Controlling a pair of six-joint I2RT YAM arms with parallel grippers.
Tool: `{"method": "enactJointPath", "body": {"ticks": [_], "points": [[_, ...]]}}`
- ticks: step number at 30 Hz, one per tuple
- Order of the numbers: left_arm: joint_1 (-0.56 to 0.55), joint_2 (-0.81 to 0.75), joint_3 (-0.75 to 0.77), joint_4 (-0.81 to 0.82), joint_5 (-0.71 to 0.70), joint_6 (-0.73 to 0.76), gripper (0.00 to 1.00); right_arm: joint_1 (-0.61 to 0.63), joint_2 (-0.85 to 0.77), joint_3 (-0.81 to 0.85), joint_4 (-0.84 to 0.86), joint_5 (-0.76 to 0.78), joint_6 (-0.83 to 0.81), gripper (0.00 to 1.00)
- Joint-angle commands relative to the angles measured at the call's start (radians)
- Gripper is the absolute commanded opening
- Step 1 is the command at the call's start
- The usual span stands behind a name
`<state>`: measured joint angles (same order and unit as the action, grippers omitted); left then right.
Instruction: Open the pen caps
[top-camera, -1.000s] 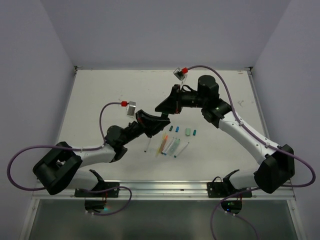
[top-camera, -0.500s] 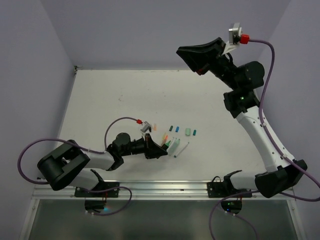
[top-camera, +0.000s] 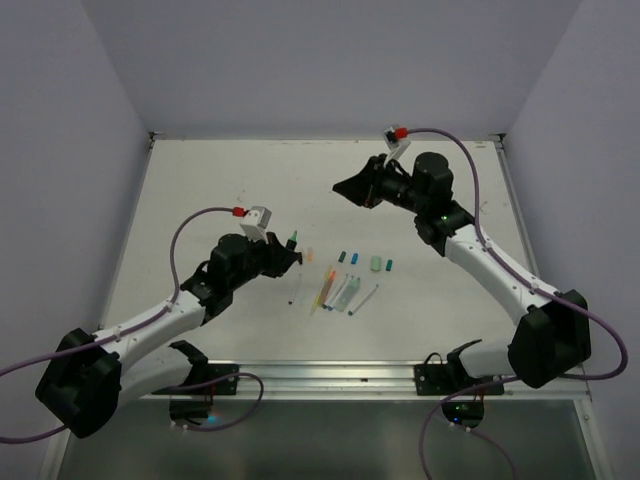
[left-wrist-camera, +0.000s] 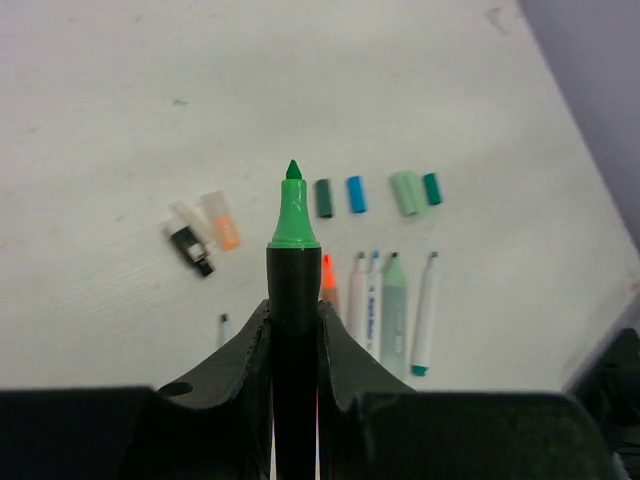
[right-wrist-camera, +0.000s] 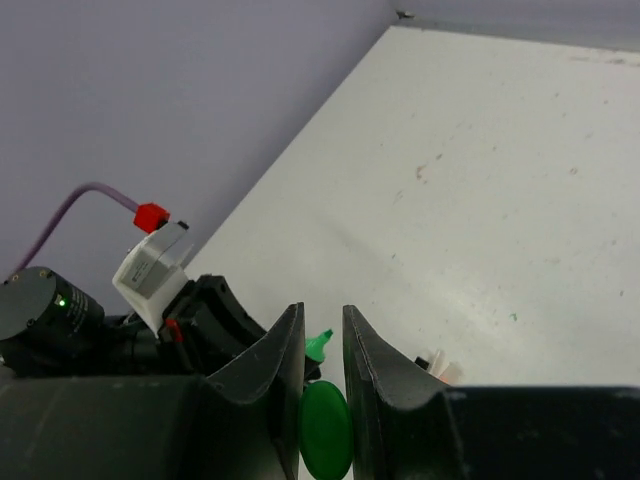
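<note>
My left gripper (left-wrist-camera: 293, 318) is shut on the black barrel of a green marker (left-wrist-camera: 293, 205), whose bare green tip points away from me. In the top view this gripper (top-camera: 284, 256) hovers left of the pen row. My right gripper (right-wrist-camera: 322, 318) is shut on a bright green cap (right-wrist-camera: 326, 435), which sits deep between its fingers. It hangs over the far middle of the table (top-camera: 346, 187), apart from the marker. Loose caps lie on the table: dark green (left-wrist-camera: 324, 197), blue (left-wrist-camera: 356, 194), pale mint (left-wrist-camera: 407, 192), teal (left-wrist-camera: 432, 188), orange (left-wrist-camera: 222, 220) and black (left-wrist-camera: 190, 242).
A row of uncapped pens (top-camera: 336, 290) lies on the white table just beyond the left gripper, among them an orange one (left-wrist-camera: 328, 278) and a mint marker (left-wrist-camera: 394, 305). A thin pen (left-wrist-camera: 224, 328) lies apart on the left. Walls enclose the table (top-camera: 210, 180).
The left gripper has risen from low over the pen row and moved left with the marker. The right arm has come down from high at the back right to above the table's far middle.
</note>
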<state>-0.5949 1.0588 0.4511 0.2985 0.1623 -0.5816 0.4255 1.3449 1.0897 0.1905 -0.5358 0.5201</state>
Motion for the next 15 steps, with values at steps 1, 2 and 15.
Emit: {"method": "enactJointPath", "body": {"ticks": [1,2,15], "points": [[0.007,0.01,0.031,-0.297,-0.243,0.089,0.0,0.07,0.026,-0.017,0.0,0.075,-0.042,0.0],[0.007,0.02,0.023,-0.297,-0.253,0.085,0.01,0.099,0.039,-0.027,0.027,0.1,-0.031,0.0],[0.007,0.115,-0.061,-0.285,-0.248,0.042,0.18,0.234,0.348,-0.054,0.349,0.172,0.055,0.0]]}}
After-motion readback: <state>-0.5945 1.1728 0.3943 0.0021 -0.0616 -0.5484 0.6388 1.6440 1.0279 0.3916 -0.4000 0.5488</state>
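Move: The uncapped black highlighter in the left hand is bound for bare table some 15 cm below, about 6 cm left and level fore-and-aft, with the grey pen about 2 cm ahead and 1 cm right of the hand and the black cap 9 cm ahead, 2 cm right. The green cap in the right hand is bound for a spot about 12 cm left, 1 cm ahead and 32 cm down; from that hand the black cap lies 9 cm left and the orange cap 6 cm left, both 1-2 cm ahead. The black highlighter is carried down about 12 cm and some 7 cm left in the left hand's unchanged grip, towards the bare table left of the grey pen, drawing back slightly late while the fingers tip down by some 25 degrees. The green cap, still pinched in the right fingers, sinks about as far and goes some 9 cm left towards the black-cap end of the cap row. ##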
